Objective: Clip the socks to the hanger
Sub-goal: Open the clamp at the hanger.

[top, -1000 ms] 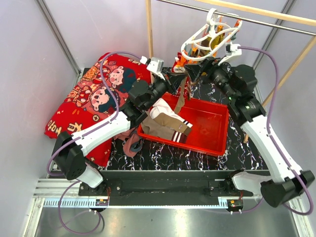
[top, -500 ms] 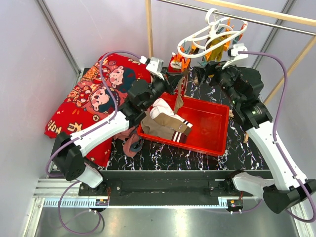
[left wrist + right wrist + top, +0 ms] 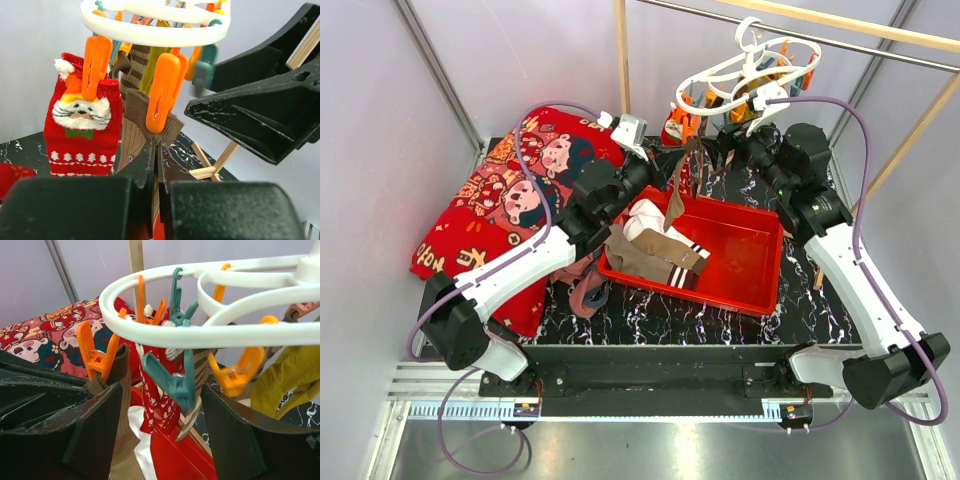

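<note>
The white oval hanger (image 3: pixel 745 75) hangs from the rail at the back. My left gripper (image 3: pixel 670 160) is shut on a taupe-brown sock (image 3: pixel 132 135), holding its cuff up under the ring (image 3: pixel 150 35). An orange peg (image 3: pixel 162 92) is clamped on that cuff. My right gripper (image 3: pixel 160 410) is open just under the ring, and a teal peg (image 3: pixel 175 380) hangs between its fingers (image 3: pixel 95 430) without touching them. More socks (image 3: pixel 655 245), brown and white, lie piled in the red bin (image 3: pixel 750 265).
A red Christmas sock (image 3: pixel 82 130) and a yellow one (image 3: pixel 285 375) hang from other pegs. A red cartoon cushion (image 3: pixel 510 190) lies at the left, with a pink cloth bundle (image 3: pixel 588 290) by the bin. Wooden poles (image 3: pixel 621 55) stand at the back.
The hanger has swung up from a tilt to nearly level. My right arm drew back to the right, then returned under the ring with its jaws narrower. The left gripper kept its hold.
</note>
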Controlling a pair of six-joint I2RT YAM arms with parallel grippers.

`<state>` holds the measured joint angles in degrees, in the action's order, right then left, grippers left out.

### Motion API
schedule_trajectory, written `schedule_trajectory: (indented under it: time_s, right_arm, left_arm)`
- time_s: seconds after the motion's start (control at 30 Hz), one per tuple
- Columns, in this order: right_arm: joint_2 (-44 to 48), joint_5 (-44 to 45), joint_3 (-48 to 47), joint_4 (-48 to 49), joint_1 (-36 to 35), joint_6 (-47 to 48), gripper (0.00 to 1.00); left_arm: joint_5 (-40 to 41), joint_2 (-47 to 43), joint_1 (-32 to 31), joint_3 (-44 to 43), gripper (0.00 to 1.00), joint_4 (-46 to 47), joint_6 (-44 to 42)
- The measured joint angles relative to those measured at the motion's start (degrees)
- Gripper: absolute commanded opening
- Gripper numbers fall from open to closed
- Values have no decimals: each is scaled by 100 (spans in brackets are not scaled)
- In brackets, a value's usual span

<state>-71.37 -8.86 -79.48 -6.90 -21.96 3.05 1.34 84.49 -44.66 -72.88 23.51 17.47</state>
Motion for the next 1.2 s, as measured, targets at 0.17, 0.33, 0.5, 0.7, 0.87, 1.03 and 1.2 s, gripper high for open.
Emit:
schedule_trajectory:
  time_s: [0.17, 0.33, 0.5, 0.7, 0.87, 1.03, 1.2]
  right_arm:
    - [-129, -315, -151, 101, 129, 151, 68]
    - [-247, -732, -334, 175, 201, 234, 61]
    - [-302, -957, -389, 221, 225, 282, 56]
    - [-358, -1032, -501, 245, 229, 328, 49]
    - [-393, -1032, -546, 258, 249, 352, 45]
    - [-459, -1029, -560, 278, 254, 367, 33]
    - [-479, -1027, -564, 323, 291, 372, 18]
  left_arm:
    - [0, -2, 13, 0, 0, -63, -20]
    - [-2, -13, 20, 0, 0, -122, -55]
    - [-2, -44, 24, 0, 0, -136, -76]
    - [-4, -55, 31, 0, 0, -138, -79]
    - [-4, -57, 37, 0, 0, -140, -87]
    - [-7, -57, 39, 0, 0, -166, -103]
    - [-9, -70, 39, 0, 0, -247, -122]
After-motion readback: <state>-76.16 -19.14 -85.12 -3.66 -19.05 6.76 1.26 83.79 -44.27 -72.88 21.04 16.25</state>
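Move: The teal clamp hangs from the hanger's near rim, between the right hand's open fingers and a little beyond them: about 2 cm ahead, 1 cm left and 3 cm up. At the same height, the orange clamp with the brown sock is roughly 1 cm ahead and 6 cm left of the hand, and a second orange clamp 7 cm ahead and 3 cm right. From the left hand, the teal clamp lies some 1 cm ahead, 7 cm right and 5 cm up. The teal clamp is taken between the right hand's fingertips: the hand rises about 3 cm to it, easing slightly forward and left, while it turns some 10 degrees counter-clockwise and tips up a little. Its wide-open fingers close most of the way and begin to pinch the clamp from both sides. The left hand stays in place, still shut on the brown sock under its orange clamp. ##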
